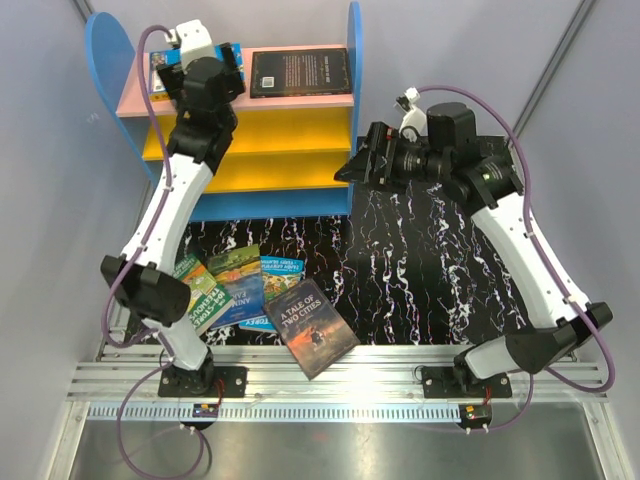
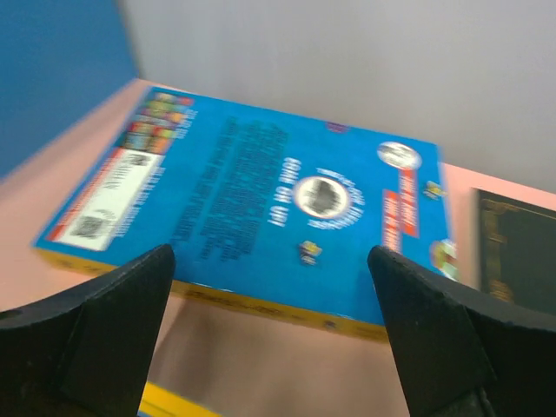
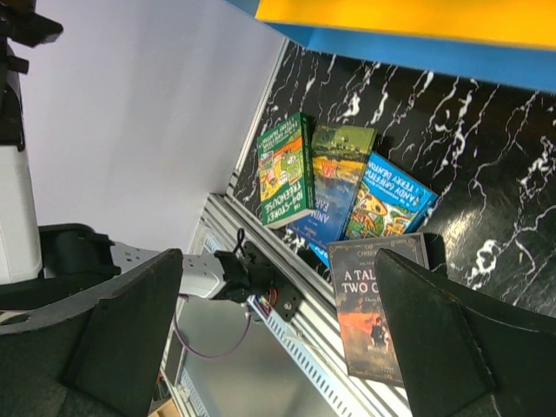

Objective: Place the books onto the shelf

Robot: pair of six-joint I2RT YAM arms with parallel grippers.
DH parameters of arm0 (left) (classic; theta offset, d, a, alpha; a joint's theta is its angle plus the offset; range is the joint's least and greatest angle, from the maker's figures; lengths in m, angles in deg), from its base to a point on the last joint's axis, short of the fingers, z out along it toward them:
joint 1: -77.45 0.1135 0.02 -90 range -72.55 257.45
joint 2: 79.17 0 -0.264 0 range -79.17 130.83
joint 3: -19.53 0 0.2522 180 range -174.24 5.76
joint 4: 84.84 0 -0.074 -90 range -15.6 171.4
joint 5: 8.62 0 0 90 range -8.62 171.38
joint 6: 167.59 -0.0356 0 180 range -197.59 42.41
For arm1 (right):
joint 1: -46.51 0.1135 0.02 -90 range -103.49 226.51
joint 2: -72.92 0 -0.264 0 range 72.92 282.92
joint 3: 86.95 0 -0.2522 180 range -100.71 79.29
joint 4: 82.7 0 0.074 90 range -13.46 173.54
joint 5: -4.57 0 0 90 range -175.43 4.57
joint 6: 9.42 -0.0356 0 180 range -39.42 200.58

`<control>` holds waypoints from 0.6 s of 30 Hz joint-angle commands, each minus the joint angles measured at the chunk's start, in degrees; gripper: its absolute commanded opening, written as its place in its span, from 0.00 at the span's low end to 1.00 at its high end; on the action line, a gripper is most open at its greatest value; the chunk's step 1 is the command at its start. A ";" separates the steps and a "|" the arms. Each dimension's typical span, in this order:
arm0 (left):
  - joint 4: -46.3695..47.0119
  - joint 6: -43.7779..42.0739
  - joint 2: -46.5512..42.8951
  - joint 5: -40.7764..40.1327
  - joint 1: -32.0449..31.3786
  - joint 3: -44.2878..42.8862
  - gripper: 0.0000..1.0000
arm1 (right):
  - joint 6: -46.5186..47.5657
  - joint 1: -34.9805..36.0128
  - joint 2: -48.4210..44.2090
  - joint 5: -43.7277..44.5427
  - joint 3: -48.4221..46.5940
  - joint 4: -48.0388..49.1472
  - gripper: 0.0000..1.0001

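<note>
On the pink top board (image 1: 135, 100) of the shelf (image 1: 260, 130) lies a blue book (image 2: 261, 200), flat, with its yellow spine toward me. My left gripper (image 2: 269, 334) (image 1: 207, 72) hovers just in front of it, open, with nothing between its fingers (image 2: 104, 339). A dark book (image 1: 300, 72) (image 2: 517, 252) lies on the same board to its right. Down on the table are a green book (image 1: 200, 290) (image 3: 282, 169), a blue-green one (image 1: 238, 285), a blue illustrated one (image 1: 282, 278) (image 3: 391, 195) and the dark "A Tale of Two Cities" (image 1: 315, 328) (image 3: 373, 313). My right gripper (image 1: 356, 160) (image 3: 278, 339) hangs open and empty beside the shelf's right panel.
Two yellow boards (image 1: 270, 125) sit under the pink one, with blue side panels (image 1: 105, 55) at each end. The black marbled mat (image 1: 430, 280) covers the table. An aluminium rail (image 1: 340, 385) runs along the near edge, carrying both arm bases.
</note>
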 commanded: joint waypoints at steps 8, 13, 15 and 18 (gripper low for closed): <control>12.08 -5.18 -4.80 -6.18 17.16 4.41 0.31 | -1.02 0.26 -0.45 -3.17 5.16 3.76 1.00; 5.90 5.47 -4.97 -2.07 21.91 1.94 0.03 | -1.55 0.26 3.15 -3.79 3.14 3.15 1.00; 5.47 7.91 -4.53 -2.06 23.22 -0.78 0.00 | -1.73 0.26 4.03 -4.05 2.26 3.06 1.00; 0.99 11.62 -3.22 -3.46 23.94 -4.30 0.00 | -2.17 0.35 5.53 -4.40 1.65 2.88 1.00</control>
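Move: The blue book lies flat on the top board, its middle about 9 cm ahead of the left hand, 3 cm to its left and 4 cm below. The upper part of the shelf's blue side panel stands roughly 19 cm to that hand's left and 5 cm ahead, at about its height; the black book lies some 18 cm to its right, 9 cm ahead and 5 cm below. From the right hand the blue book is about 28 cm ahead and 32 cm left, near its height. The open, empty left hand sweeps quickly some 18 cm to its left, easing back a couple of centimetres and turning about 20 degrees counter-clockwise, past the near left corner of the blue book to the blue side panel, its fingers shutting fully on nothing along the way; it then all but stops there with the closed tips close by the panel, seeming to bear on it. Meanwhile the right hand, still open and empty, sinks about 5 cm in free air beside the shelf, its fingers tipping slightly farther down. ##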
